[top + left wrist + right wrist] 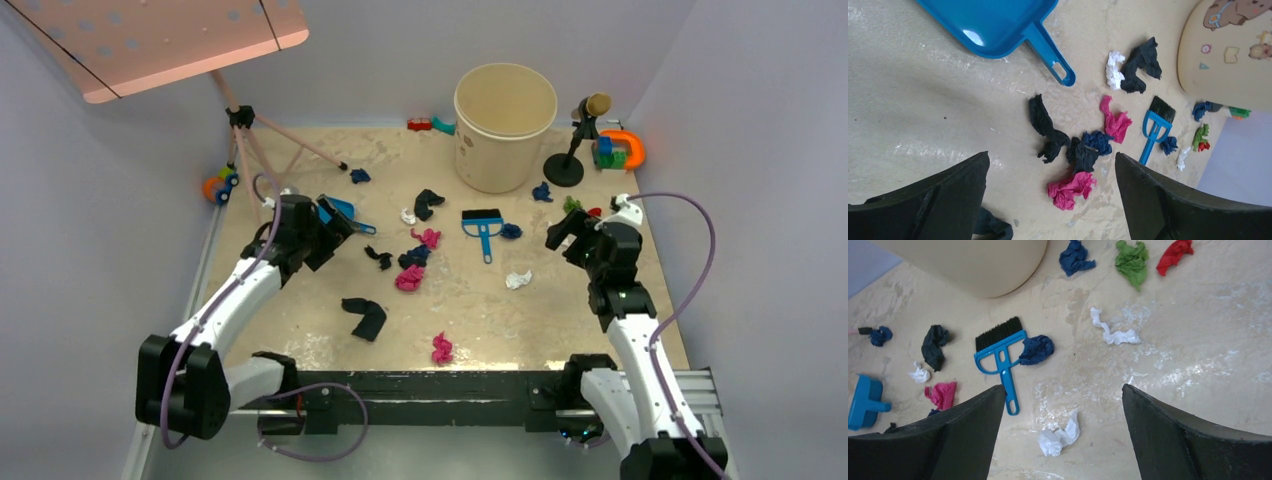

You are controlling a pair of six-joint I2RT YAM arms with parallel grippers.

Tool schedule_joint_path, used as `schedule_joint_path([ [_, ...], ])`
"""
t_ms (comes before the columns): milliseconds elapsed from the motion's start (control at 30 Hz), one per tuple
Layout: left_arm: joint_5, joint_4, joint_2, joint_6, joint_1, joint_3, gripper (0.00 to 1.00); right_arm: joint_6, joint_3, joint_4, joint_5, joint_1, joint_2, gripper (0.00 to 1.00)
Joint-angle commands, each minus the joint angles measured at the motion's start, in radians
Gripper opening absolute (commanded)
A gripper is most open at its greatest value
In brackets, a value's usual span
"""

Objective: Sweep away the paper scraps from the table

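Paper scraps lie across the table (300, 330): a black wad (365, 317), magenta wads (441, 348) (410, 278), a white wad (517, 279) and dark blue ones (510, 231). My left gripper (338, 235) is open and empty, hovering beside the blue dustpan (340, 210). Its wrist view shows the gripper (1052, 156) above black, blue and magenta scraps (1070, 190), with the dustpan (993, 25) beyond. My right gripper (560, 235) is open and empty. In its wrist view it (1063, 387) hangs over a white scrap (1058, 437), with the blue brush (1000, 352) to the left.
A beige bin (505, 125) stands at the back centre. A black stand (570, 150) and colourful toys (620, 150) are at the back right. A pink tripod stand (250, 130) and a toy (220, 185) are at the back left. Green and red scraps (1133, 260) lie near the bin.
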Motion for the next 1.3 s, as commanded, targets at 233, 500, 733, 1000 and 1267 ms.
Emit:
schedule_joint_path([
  [233, -0.165, 0.036, 0.109, -0.149, -0.036, 0.114, 0.98, -0.068, 0.157, 0.145, 0.088, 0.305, 0.261, 0.88],
  [500, -0.302, -0.137, 0.012, -0.054, -0.033, 0.142, 1.00, -0.048, 0.296, 0.211, 0.082, 0.448, 0.590, 0.77],
  [733, -0.378, -0.223, -0.106, -0.013, -0.031, 0.083, 0.99, -0.036, 0.359, 0.219, 0.087, 0.471, 0.814, 0.68],
  [1000, -0.371, -0.210, -0.189, -0.004, -0.031, 0.013, 0.98, -0.020, 0.407, 0.167, 0.133, 0.488, 0.951, 0.60],
  [1267, -0.360, -0.213, -0.205, 0.013, -0.031, 0.017, 0.98, -0.003, 0.468, 0.068, 0.236, 0.507, 1.043, 0.46],
])
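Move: The brush's blue handle lies about 9 cm ahead of the right hand, 17 cm to its left and 16 cm below. From the same hand, a navy scrap sits 13 cm ahead and 11 cm left, a white scrap 1 cm ahead and 9 cm left. The dustpan's handle is some 11 cm ahead of the left hand, 3 cm to its right and 12 cm below; a twisted black scrap lies 4 cm ahead and 7 cm right. No grip yet: the right hand swings about 17 cm left and 8 cm forward, then sinks some 14 cm to the brush handle, turning counter-clockwise and tipping its fingers down about 25 degrees each, the fingers closing to half open astride the handle. The empty left hand reaches slightly forward, then pulls back and left with a small rise, away from the dustpan handle, fingers wide open. ##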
